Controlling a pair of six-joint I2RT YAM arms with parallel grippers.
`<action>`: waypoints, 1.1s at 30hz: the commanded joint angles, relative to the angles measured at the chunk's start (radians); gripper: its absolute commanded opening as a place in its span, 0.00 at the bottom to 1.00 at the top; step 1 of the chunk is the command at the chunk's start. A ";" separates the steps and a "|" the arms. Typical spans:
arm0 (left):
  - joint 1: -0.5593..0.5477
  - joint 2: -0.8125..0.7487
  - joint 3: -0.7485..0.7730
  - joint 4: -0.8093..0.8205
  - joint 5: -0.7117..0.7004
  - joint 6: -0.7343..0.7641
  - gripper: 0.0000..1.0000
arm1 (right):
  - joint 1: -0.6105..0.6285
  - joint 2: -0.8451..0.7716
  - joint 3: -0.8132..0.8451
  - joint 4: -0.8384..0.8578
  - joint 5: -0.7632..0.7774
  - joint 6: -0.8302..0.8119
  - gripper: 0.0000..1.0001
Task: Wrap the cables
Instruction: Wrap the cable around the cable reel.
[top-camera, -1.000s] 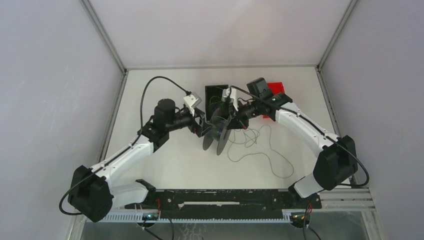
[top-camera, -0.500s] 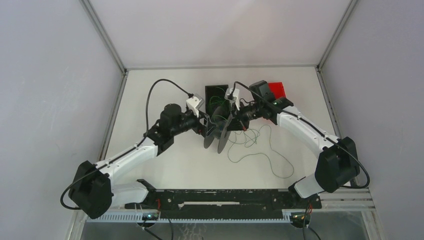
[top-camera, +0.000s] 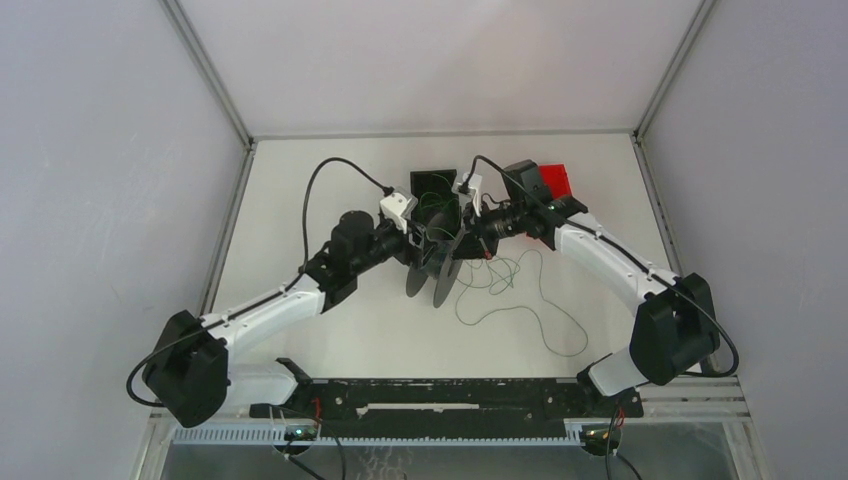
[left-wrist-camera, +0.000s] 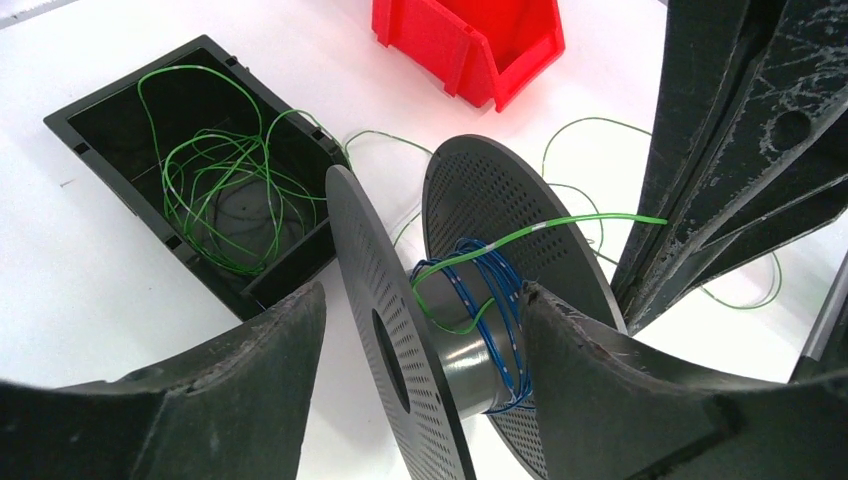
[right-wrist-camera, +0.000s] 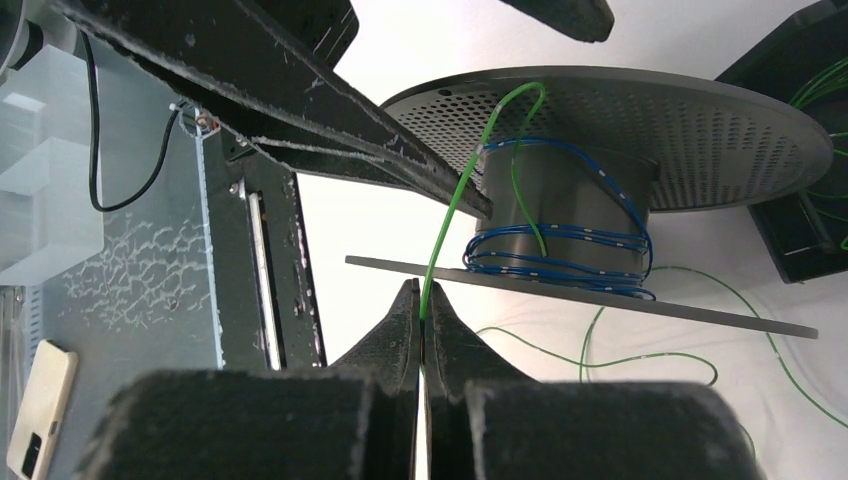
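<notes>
A black spool (top-camera: 440, 265) with two perforated flanges stands on edge mid-table. Blue wire is wound on its hub (left-wrist-camera: 478, 345). A thin green cable (right-wrist-camera: 455, 200) runs in a slack bend from the hub into my right gripper (right-wrist-camera: 421, 290), which is shut on it just beside the spool. More of the green cables lie in loose loops on the table (top-camera: 510, 290) and in the black bin (left-wrist-camera: 215, 190). My left gripper (left-wrist-camera: 425, 295) is open and straddles the near flange: one finger (left-wrist-camera: 250, 370) stands outside it with a gap, the other (left-wrist-camera: 600, 380) sits against the blue windings.
An open black bin (top-camera: 433, 190) sits just behind the spool. A red bin (top-camera: 553, 180) stands to its right, behind the right arm. A black rail (top-camera: 440, 395) runs along the near table edge. Grey walls close in the left and right sides.
My left arm has reached farther right toward the spool and its jaws have narrowed a little. The right gripper stays shut on the green cable.
</notes>
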 joint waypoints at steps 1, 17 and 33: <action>-0.024 0.005 0.003 0.050 -0.063 0.023 0.73 | -0.007 -0.012 0.000 0.048 -0.027 0.035 0.00; -0.067 0.032 0.019 0.020 -0.167 0.051 0.57 | -0.019 0.003 -0.001 0.039 -0.035 0.023 0.00; -0.077 0.054 0.040 -0.002 -0.191 0.039 0.39 | -0.019 0.013 -0.001 0.034 -0.026 0.009 0.00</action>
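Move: The left hand hangs over the cable reel's left flange, its middle about 2 cm right and 7 cm below, the green cable bent against its inner face. The blue cable on the hub is some 6 cm right, 1 cm back and 7 cm below; the black box 16 cm ahead, 2 cm right, 17 cm below. From the right hand, already gripping the green cable, the flange's middle lies roughly 8 cm left, 1 cm back, 7 cm below. Left fingers straddle the reel's left flange, sinking about 2.5 cm and half closing; right keeps pinching the green cable. ##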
